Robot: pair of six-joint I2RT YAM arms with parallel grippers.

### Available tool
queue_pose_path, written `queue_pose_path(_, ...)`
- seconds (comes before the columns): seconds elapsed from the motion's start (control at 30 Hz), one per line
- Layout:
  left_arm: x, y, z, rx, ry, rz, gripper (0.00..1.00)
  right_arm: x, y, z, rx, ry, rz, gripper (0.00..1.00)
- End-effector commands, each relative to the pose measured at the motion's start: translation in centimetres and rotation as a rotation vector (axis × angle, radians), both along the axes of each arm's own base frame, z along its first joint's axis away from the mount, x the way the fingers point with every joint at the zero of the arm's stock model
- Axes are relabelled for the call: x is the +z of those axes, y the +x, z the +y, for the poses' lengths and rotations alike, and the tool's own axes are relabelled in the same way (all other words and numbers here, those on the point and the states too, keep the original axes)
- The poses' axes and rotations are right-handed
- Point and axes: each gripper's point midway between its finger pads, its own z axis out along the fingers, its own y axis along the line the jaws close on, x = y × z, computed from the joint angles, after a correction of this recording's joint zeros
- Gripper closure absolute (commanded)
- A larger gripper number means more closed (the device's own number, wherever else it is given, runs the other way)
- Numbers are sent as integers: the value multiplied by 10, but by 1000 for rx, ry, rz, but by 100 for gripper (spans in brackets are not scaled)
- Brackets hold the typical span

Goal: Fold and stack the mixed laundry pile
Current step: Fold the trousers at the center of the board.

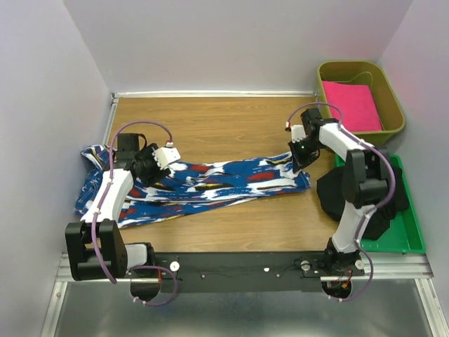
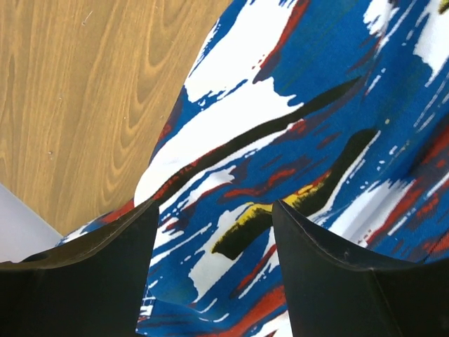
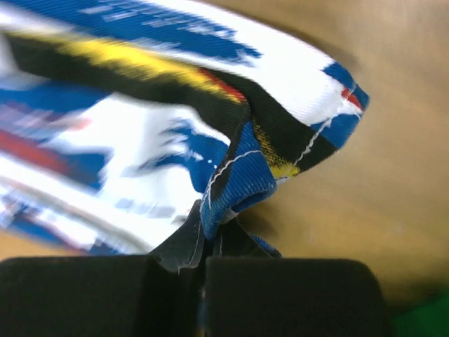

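The long blue cloth with white, red and black blotches lies stretched across the wooden table from left to right. My left gripper is open just above its left part. In the left wrist view the cloth lies under the gap between my open fingers. My right gripper is shut on the cloth's right end, and in the right wrist view a hemmed corner is pinched in the gripper. The plain black garment lies bunched at the right, partly hidden by my right arm.
The black garment rests on a green tray at the right edge. An olive bin at the back right holds a bright pink folded cloth. Grey walls close in the table on the left, back and right.
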Motion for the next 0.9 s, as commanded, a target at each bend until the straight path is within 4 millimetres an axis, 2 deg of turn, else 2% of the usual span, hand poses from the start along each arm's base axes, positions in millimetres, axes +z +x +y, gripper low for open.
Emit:
queue_pose_path(0.0,3,10,-10,-6,-51,-10,26,102,-14,-9,-15,-3,-197,99)
queue_pose_path(0.03,7,11,-12,-3,-64,-15,26,136,-16,-19,-35,-17,-295,99)
queue_pose_path(0.1,12,14,-18,-16,-84,-27,25,168,-24,-47,-64,-108,-362,99)
queue_pose_path(0.17,18,17,-26,-20,-97,-43,25,198,-38,-89,-109,-196,-412,99)
queue_pose_path(0.2,20,19,-28,-20,-101,-50,24,203,-43,-109,-137,-229,-412,99)
queue_pose_path(0.23,21,20,-29,-17,-104,-54,24,205,-52,-145,-216,-267,-400,99)
queue_pose_path(0.27,22,22,-42,-40,-116,-60,23,209,-61,-166,-208,-301,-396,99)
queue_pose_path(0.3,22,23,-45,-40,-118,-62,23,206,-70,-184,-227,-326,-377,99)
queue_pose_path(0.33,20,24,-49,-41,-123,-55,23,202,-85,-212,-287,-360,-348,99)
queue_pose_path(0.4,20,27,-58,-46,-137,-48,23,197,-97,-238,-272,-417,-332,99)
queue_pose_path(0.43,18,28,-60,-44,-140,-40,23,184,-113,-254,-305,-448,-279,99)
queue_pose_path(0.47,20,31,-61,-39,-143,-50,23,182,-114,-266,-294,-482,-291,99)
queue_pose_path(0.53,17,31,-59,-19,-140,-45,23,164,-129,-279,-304,-521,-241,99)
queue_pose_path(0.57,15,31,-58,-14,-135,-45,23,160,-128,-286,-300,-545,-246,95)
queue_pose_path(0.6,10,30,-55,-4,-122,-36,23,156,-130,-289,-299,-560,-229,82)
queue_pose_path(0.63,6,29,-54,1,-115,-25,23,149,-130,-289,-294,-548,-207,65)
queue_pose_path(0.67,3,27,-53,2,-108,-13,23,150,-129,-287,-283,-533,-205,39)
queue_pose_path(0.77,1,26,-44,24,-98,-13,23,161,-116,-276,-256,-469,-258,15)
queue_pose_path(0.83,5,30,-37,37,-92,-27,23,167,-107,-260,-211,-407,-294,13)
queue_pose_path(0.87,7,34,-28,66,-92,-32,23,166,-109,-253,-192,-386,-280,12)
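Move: My shut right fingers already hold the trousers' right-hand end; the green tray's middle is some 27 cm to their right, 12 cm back and about 3 cm lower. Black cloth lies in it, about 21 cm right and 11 back; the olive bin stands about 21 cm right and 21 ahead. From my open left hand, the trousers' middle is roughly 16 cm right, 2 back, 9 below, and the tray about 75 right, 9 back. I whip the pinched end up about 24 cm with my right hand, then swing it fast some 27 cm right and 12 back to above the green tray. There I sink about 9 cm, open my fingers and let go. My open left hand shifts about 5 cm right and slightly forward above the trousers. ##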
